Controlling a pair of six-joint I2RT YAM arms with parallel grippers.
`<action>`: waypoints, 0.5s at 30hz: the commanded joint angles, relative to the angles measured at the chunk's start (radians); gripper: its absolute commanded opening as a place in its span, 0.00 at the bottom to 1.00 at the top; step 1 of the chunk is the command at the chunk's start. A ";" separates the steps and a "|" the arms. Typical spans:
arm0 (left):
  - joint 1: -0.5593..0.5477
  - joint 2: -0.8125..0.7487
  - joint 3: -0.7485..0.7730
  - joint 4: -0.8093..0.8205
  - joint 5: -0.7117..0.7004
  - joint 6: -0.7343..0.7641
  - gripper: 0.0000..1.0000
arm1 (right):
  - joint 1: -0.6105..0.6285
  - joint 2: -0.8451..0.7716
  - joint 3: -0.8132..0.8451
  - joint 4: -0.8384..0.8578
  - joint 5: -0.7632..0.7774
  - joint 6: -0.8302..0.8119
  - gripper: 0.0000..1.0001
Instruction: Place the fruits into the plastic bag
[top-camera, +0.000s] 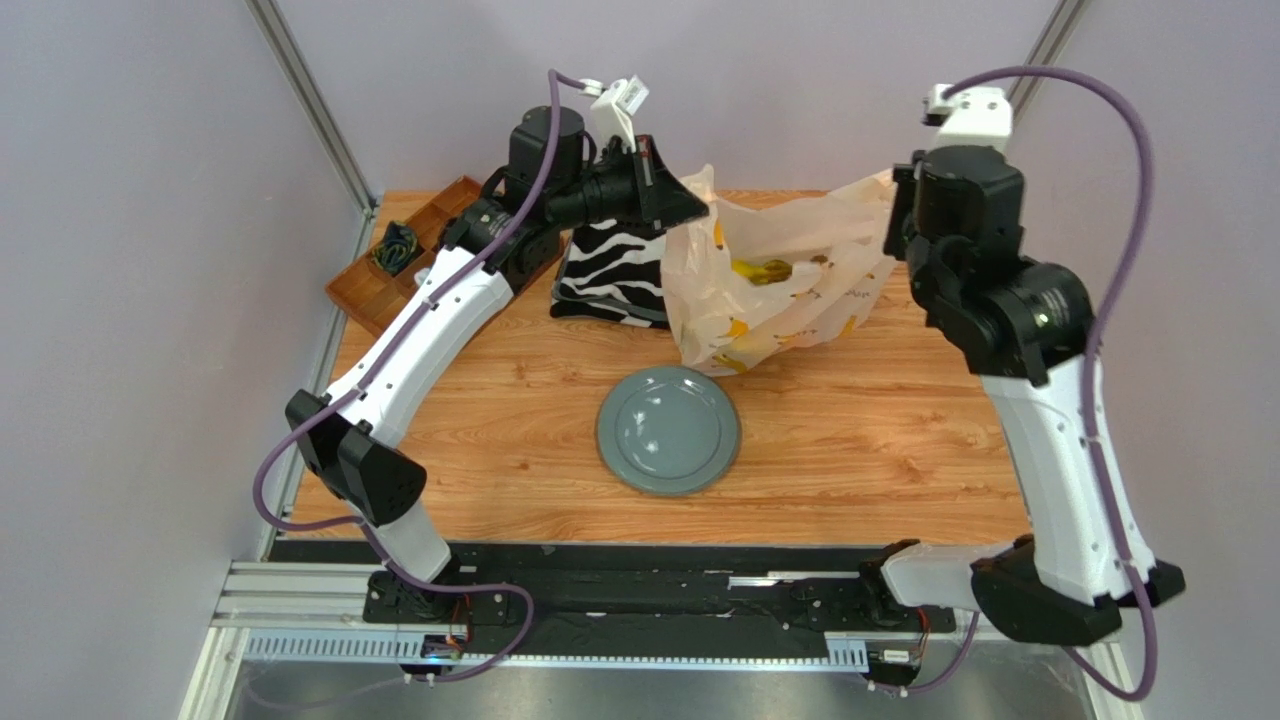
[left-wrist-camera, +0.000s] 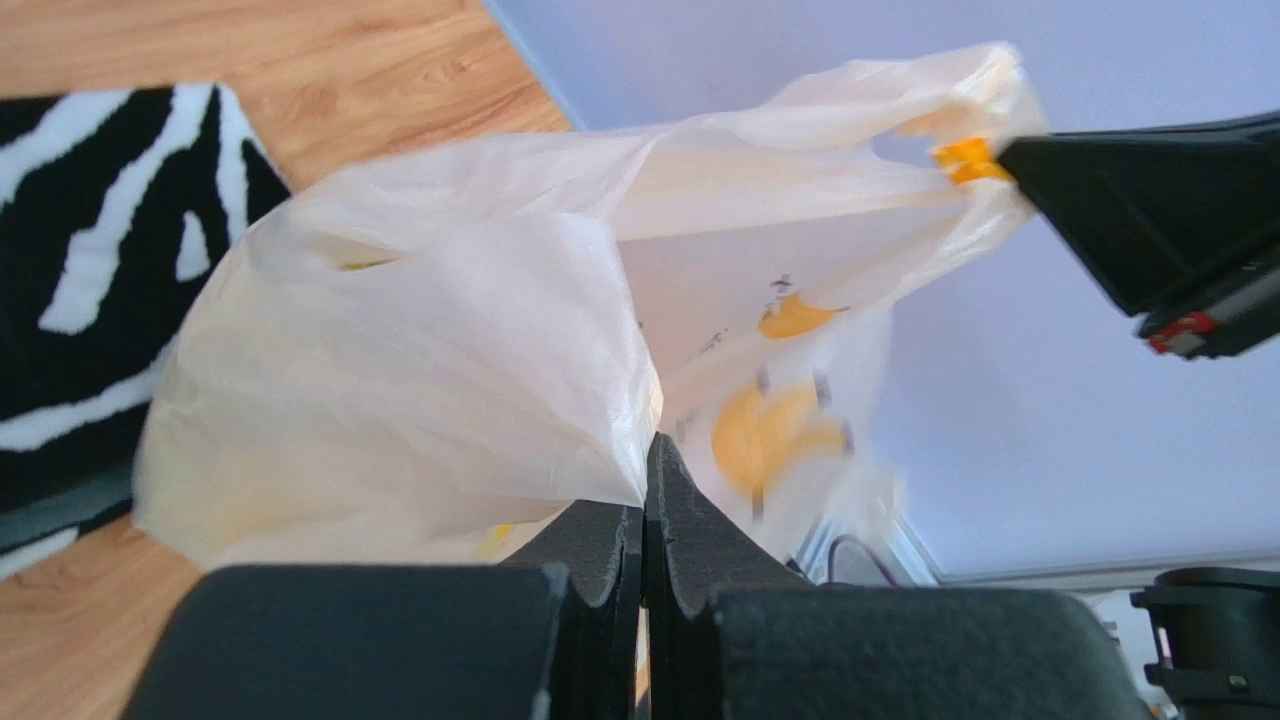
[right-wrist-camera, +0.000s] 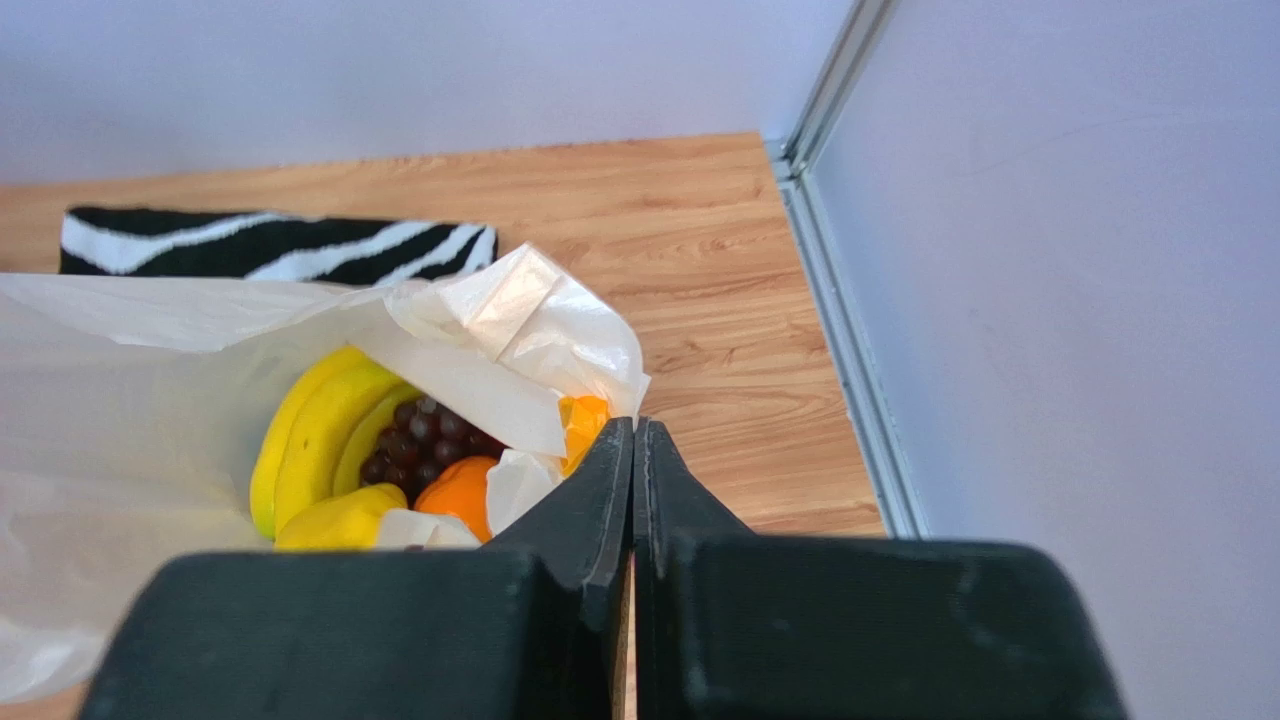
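Observation:
The plastic bag (top-camera: 774, 285) hangs stretched open between my two grippers above the back of the table. My left gripper (top-camera: 691, 195) is shut on the bag's left edge, and its jaws pinch the film in the left wrist view (left-wrist-camera: 646, 450). My right gripper (top-camera: 897, 218) is shut on the bag's right edge (right-wrist-camera: 633, 435). Inside the bag (right-wrist-camera: 135, 405) lie yellow bananas (right-wrist-camera: 316, 428), dark purple grapes (right-wrist-camera: 428, 443), an orange (right-wrist-camera: 458, 495) and a small yellow fruit (right-wrist-camera: 338, 521). Other fruits are hidden by the film.
A round grey plate (top-camera: 667, 431) sits at the table's middle with nothing on it. A zebra-striped cloth (top-camera: 613, 270) lies under the left gripper. A wooden tray (top-camera: 406, 255) holding a dark object stands at the back left. Walls close off the back and right.

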 joint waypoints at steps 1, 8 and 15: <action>-0.011 0.031 0.083 0.034 0.043 0.045 0.00 | -0.006 -0.048 -0.019 0.003 0.096 -0.003 0.00; -0.047 0.116 0.122 0.053 0.105 0.083 0.00 | -0.009 -0.169 -0.230 0.060 0.234 0.020 0.00; -0.126 0.212 0.132 0.023 0.132 0.100 0.00 | -0.070 -0.235 -0.454 0.059 0.262 0.080 0.00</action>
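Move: Over the table, the two hands already pinch opposite rims of the raised plastic bag. The fruits inside hang about 8 cm right, 4 cm ahead and 22 cm below the left hand; from the right hand, about 14 cm left, 7 cm ahead and 25 cm down. Some 38 cm below the left hand, the empty plate lies 11 cm back and 3 cm left, the zebra towel 15 cm ahead and 3 cm left. Carrying the bag to the robot's right between them, both hands first rise some 2 cm, then sink: the left ends about 6 cm right and 5 cm lower, the right about 7 cm lower, 5 cm right and a little back. Both turn some 10 degrees clockwise, fingers staying shut on the rims, as the bag comes down towards the table right of the plate. ##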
